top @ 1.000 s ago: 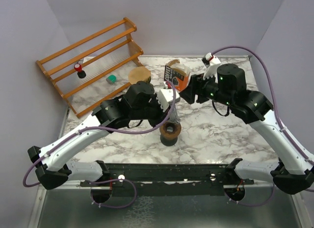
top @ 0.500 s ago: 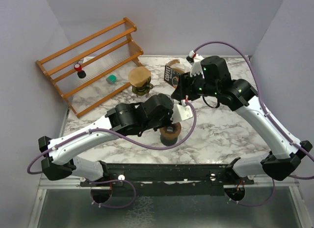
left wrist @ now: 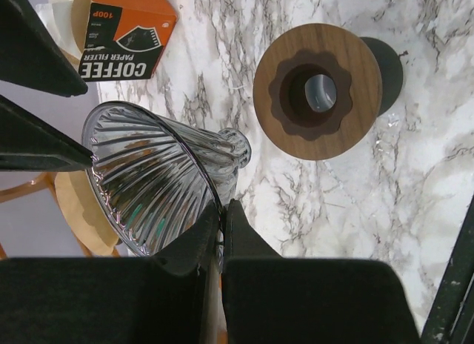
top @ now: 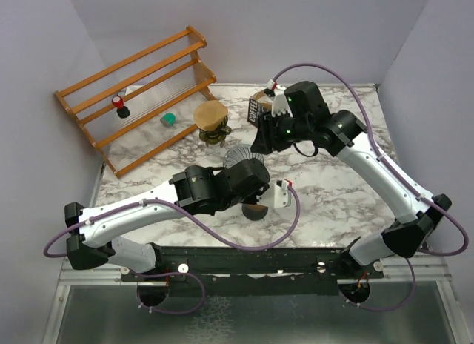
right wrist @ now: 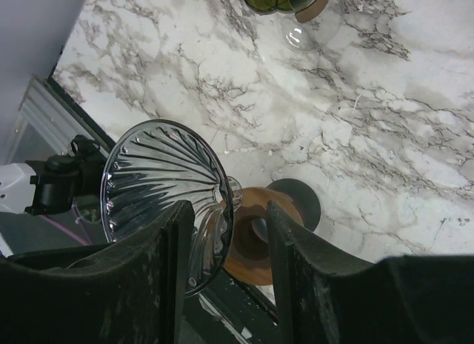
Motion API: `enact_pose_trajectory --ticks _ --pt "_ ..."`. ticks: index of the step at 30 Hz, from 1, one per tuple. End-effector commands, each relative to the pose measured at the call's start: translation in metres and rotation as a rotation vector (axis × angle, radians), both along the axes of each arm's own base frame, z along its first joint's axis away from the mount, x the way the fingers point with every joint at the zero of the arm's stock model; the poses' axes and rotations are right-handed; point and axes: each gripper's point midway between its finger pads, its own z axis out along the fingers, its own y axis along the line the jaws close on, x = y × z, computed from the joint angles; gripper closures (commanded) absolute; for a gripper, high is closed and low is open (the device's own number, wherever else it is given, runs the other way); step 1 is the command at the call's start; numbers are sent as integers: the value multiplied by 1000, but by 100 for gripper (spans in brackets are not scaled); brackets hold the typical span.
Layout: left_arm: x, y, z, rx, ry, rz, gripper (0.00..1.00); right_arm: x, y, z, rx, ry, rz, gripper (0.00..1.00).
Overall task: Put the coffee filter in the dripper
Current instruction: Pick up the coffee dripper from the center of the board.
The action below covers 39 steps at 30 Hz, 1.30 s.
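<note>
My left gripper (left wrist: 221,207) is shut on the rim of the clear ribbed glass dripper (left wrist: 148,188), holding it tilted on its side above the table (top: 243,156). My right gripper (right wrist: 229,210) is open, and its fingers straddle the dripper's (right wrist: 159,173) near rim without visibly touching it. A brown coffee filter (top: 211,116) rests on a dark green glass vessel at the back, and shows tan behind the glass (left wrist: 74,207). The round wooden stand (left wrist: 318,92) sits on the marble below, partly hidden by my left arm (top: 257,208).
An orange "COFFEE PAPER FILTER" box (top: 259,110) stands at the back centre, behind my right gripper. A wooden rack (top: 133,99) fills the back left, with a red-capped item (top: 118,103) and a small green object (top: 169,119). The table's near edge rail (top: 244,259) runs below.
My left gripper has turned with the dripper, which now shows tilted in the top view. My right arm has moved left over it and its jaws have narrowed.
</note>
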Motion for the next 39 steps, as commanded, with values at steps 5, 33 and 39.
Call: enact_pose_trajectory --ticks 5,33,39 --pt "4 8 7 52 -82 -49 100 -11 0 -16 -40 56 69 54" --pt "3 8 9 28 -107 -46 69 -21 -3 -27 -55 79 110 99" --pt "1 4 35 -116 -97 -5 37 -18 -13 -24 -73 44 57 99"
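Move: The left gripper already pinches the rim of the clear ribbed coffee dripper; the dripper's middle lies about 4 cm ahead and 2 cm left of it, 2 cm lower. From the right gripper, half open around the far rim, that middle is some 5 cm back, 4 cm left and 4 cm down. The wood-collared stand sits about 8 cm back of the right hand, level sideways and 20 cm below; the coffee filter box about 20 cm ahead, 2 cm right, 22 cm below. Hold the dripper nearly still in the left gripper while you ease the right one down about 3 cm and back some 1.5 cm onto the far rim, and shut its fingers to pinch the glass. Once the right has its grip, spread the left fingers to about half open, letting go of the near rim without drawing that hand away. ##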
